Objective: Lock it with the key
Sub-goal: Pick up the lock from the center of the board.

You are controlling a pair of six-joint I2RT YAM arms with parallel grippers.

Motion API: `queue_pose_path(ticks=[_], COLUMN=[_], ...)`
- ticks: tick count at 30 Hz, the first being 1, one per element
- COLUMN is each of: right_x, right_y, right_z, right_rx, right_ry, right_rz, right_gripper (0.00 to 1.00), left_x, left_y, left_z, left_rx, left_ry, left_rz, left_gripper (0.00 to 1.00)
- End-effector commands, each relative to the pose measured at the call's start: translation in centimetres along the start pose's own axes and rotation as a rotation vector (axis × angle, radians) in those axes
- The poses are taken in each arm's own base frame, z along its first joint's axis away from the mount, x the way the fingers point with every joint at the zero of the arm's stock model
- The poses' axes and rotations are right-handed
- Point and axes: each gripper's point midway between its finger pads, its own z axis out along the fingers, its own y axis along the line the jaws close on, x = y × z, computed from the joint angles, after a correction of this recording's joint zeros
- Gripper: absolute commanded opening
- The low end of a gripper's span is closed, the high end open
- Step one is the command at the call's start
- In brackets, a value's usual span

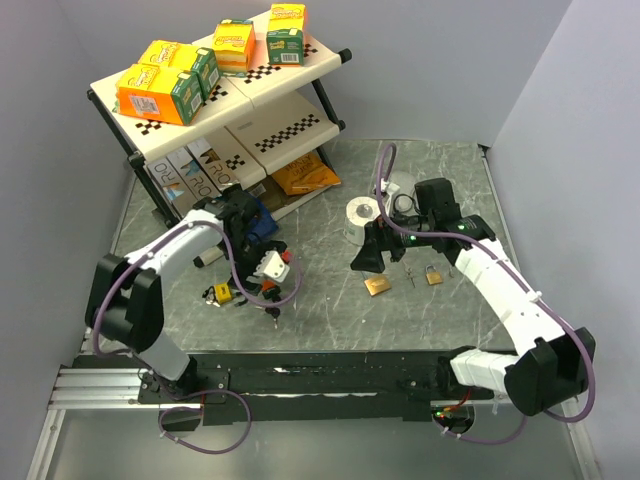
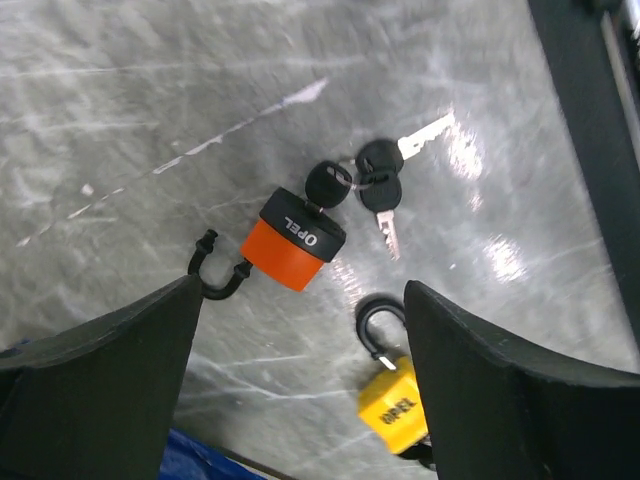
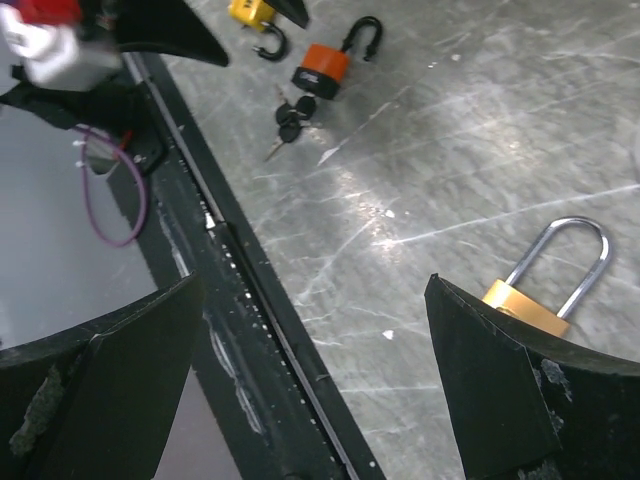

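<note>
An orange padlock [image 2: 293,245] lies on the grey table with a black-headed key [image 2: 328,185] in its base and two more keys [image 2: 382,190] on the same ring. A yellow padlock [image 2: 395,410] with an open shackle lies closer, by my left gripper's right finger. My left gripper [image 2: 305,400] is open and empty above them; in the top view it [image 1: 237,283] hovers over the orange padlock. My right gripper [image 3: 310,380] is open and empty, beside a brass padlock [image 3: 530,305]. The top view shows it [image 1: 368,258] near that padlock [image 1: 377,286].
A second brass padlock [image 1: 433,275] lies right of the first. A shelf rack [image 1: 290,135] with boxes stands at the back left, with a blue object [image 1: 262,215] and a snack bag [image 1: 305,178] at its foot. A white disc [image 1: 360,212] lies mid-table. A black rail [image 1: 330,375] runs along the near edge.
</note>
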Motion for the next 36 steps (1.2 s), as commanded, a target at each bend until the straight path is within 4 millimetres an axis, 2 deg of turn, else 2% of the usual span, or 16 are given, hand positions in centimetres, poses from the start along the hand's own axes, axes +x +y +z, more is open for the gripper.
queue_pose_path(ticks=[1,10,17,23,27,31,33,35,36], right_x=[-0.6,-1.1,-1.1,-1.1,-1.2,-1.1,-0.9,-1.0,-0.7], right_y=[0.9,1.1,0.9,0.9,0.9,0.8,0.8,0.8,0.8], right_z=[0.0,0.1,0.2,0.2,0.1,0.0,0.0,-0.2,-0.1], right_rx=[-0.078,-0.127,-0.141,-0.156,-0.162,-0.160,-0.159,-0.155,-0.157], right_ry=[-0.005,0.000,0.008,0.011,0.011,0.014,0.014,0.004,0.008], right_rz=[0.007,0.042,0.068,0.087,0.093,0.098,0.103,0.110,0.119], right_gripper=[0.99,0.99,0.99,0.99,0.99,0.99,0.99,0.99,0.99], left_x=[0.6,2.4,3.2,4.2,4.6,3.9,3.1,2.4,1.3], left_y=[0.7,2.0,1.9,1.0,0.5,0.4,0.2,0.1,0.3], left_z=[0.7,3.5,5.1,6.6,7.5,8.5,8.9,9.0,8.8], left_rx=[0.034,0.075,0.118,0.150,0.170,0.164,0.153,0.139,0.123], left_ry=[0.020,0.022,0.034,0.055,0.066,0.074,0.083,0.080,0.058], left_rz=[0.188,0.204,0.218,0.213,0.182,0.159,0.159,0.140,0.153], left_gripper=[0.86,0.82,0.77,0.72,0.64,0.53,0.38,0.28,0.26])
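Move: The orange lock lies almost straight under the left hand, about 9 cm down and roughly 1 cm forward and 1 cm to its right. Its black key bunch is some 4 cm back, 2 cm right and 9 cm below that hand; the yellow lock stands about 9 cm to the left of the orange one and 1 cm nearer the base. From the right hand, the orange lock is roughly 20 cm left, 1 cm ahead and 21 cm below. The left hand sinks about 8 cm onto the orange lock, easing some 2 cm forward on the way and then back again, while the wrist turns about 10 degrees clockwise. Low down the descent ends and the fingers, narrowing all along, shut quickest from nearly wide to half open, pinching the lock's body from both sides as the hand slips some 2 cm to the right. ##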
